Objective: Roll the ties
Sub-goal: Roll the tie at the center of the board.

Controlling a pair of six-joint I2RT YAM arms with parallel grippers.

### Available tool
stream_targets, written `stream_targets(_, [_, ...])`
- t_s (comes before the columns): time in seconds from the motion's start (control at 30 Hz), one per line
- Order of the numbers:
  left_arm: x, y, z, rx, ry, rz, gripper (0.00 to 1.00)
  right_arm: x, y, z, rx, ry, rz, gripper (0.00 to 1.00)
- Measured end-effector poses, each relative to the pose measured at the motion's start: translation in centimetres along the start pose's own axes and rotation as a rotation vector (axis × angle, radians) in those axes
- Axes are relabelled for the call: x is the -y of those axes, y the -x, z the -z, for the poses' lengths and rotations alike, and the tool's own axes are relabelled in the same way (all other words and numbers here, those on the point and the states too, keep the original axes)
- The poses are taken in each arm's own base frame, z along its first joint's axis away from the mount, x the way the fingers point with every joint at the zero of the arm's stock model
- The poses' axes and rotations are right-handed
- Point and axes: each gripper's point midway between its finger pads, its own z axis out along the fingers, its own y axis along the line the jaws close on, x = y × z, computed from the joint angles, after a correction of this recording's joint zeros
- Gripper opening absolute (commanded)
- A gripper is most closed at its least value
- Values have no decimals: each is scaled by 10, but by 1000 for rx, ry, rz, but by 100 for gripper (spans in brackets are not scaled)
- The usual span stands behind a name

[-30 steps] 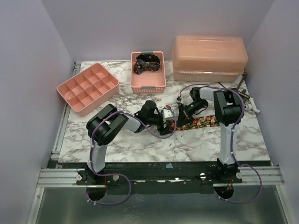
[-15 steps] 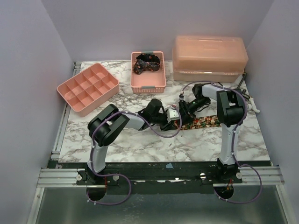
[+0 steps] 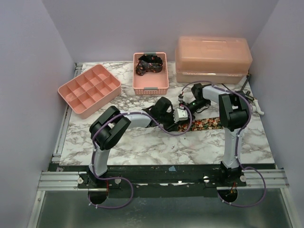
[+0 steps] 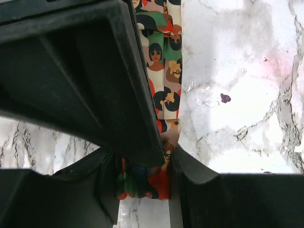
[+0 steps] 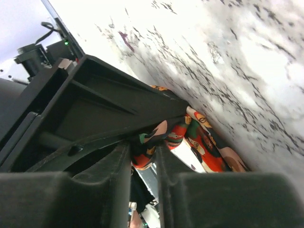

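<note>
A red, orange and green printed tie [image 3: 205, 124] lies flat on the marble table [image 3: 142, 147], right of centre. Both grippers meet at its left end. My left gripper [image 3: 182, 118] is shut on the rolled end of the tie [image 4: 164, 80], with bunched fabric pinched between its fingers [image 4: 142, 142]. My right gripper [image 3: 188, 107] comes in from behind and is shut on a fold of the same tie [image 5: 202, 142]. In the right wrist view the fabric sits between the two dark fingers [image 5: 114, 171]. A second dark tie [image 3: 150, 63] lies crumpled in the pink basket [image 3: 150, 86].
A pink divided tray [image 3: 89, 89] stands at the back left, the basket at the back centre and a large pink lidded box [image 3: 213, 59] at the back right. Small tools [image 3: 251, 100] lie at the right edge. Purple walls close in three sides.
My left gripper has stayed at the tie's end and closed on it. My right gripper has drawn back and left, opened, then closed again on the fabric.
</note>
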Motion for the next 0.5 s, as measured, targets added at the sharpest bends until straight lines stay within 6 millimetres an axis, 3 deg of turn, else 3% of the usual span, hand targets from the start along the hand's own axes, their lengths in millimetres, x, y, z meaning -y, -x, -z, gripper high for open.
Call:
stream_targets(0.03, [0, -1, 1, -6, 0, 0, 28, 0, 0, -2, -4, 3, -7, 1])
stream_targets(0.1, [1, -3, 2, -21, -2, 3, 47, 0, 1, -2, -8, 5, -22, 1])
stream_targets(0.23, [-1, -3, 4, -27, -1, 14, 64, 7, 0, 1, -9, -16, -31, 1])
stream_targets(0.37, [-8, -2, 9, 9, -3, 48, 74, 22, -7, 3, -13, -43, -40, 1])
stream_targets(0.5, [-7, -1, 12, 85, -25, 61, 77, 41, -13, 7, -18, -88, -57, 1])
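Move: The tie's roll sits between the two hands: about 2 cm right of the left hand point, level with it in height and reach, and still between its fingers. From the right hand it lies some 2 cm left and 2 cm below. The flat tie's middle is about 9 cm right of the right hand, 1 cm back and 4 cm below. The pink basket stands some 25 cm ahead and 12 cm left of the left hand. The right fingers pinch the roll and draw about 4 cm right and down while the left fingers open. ##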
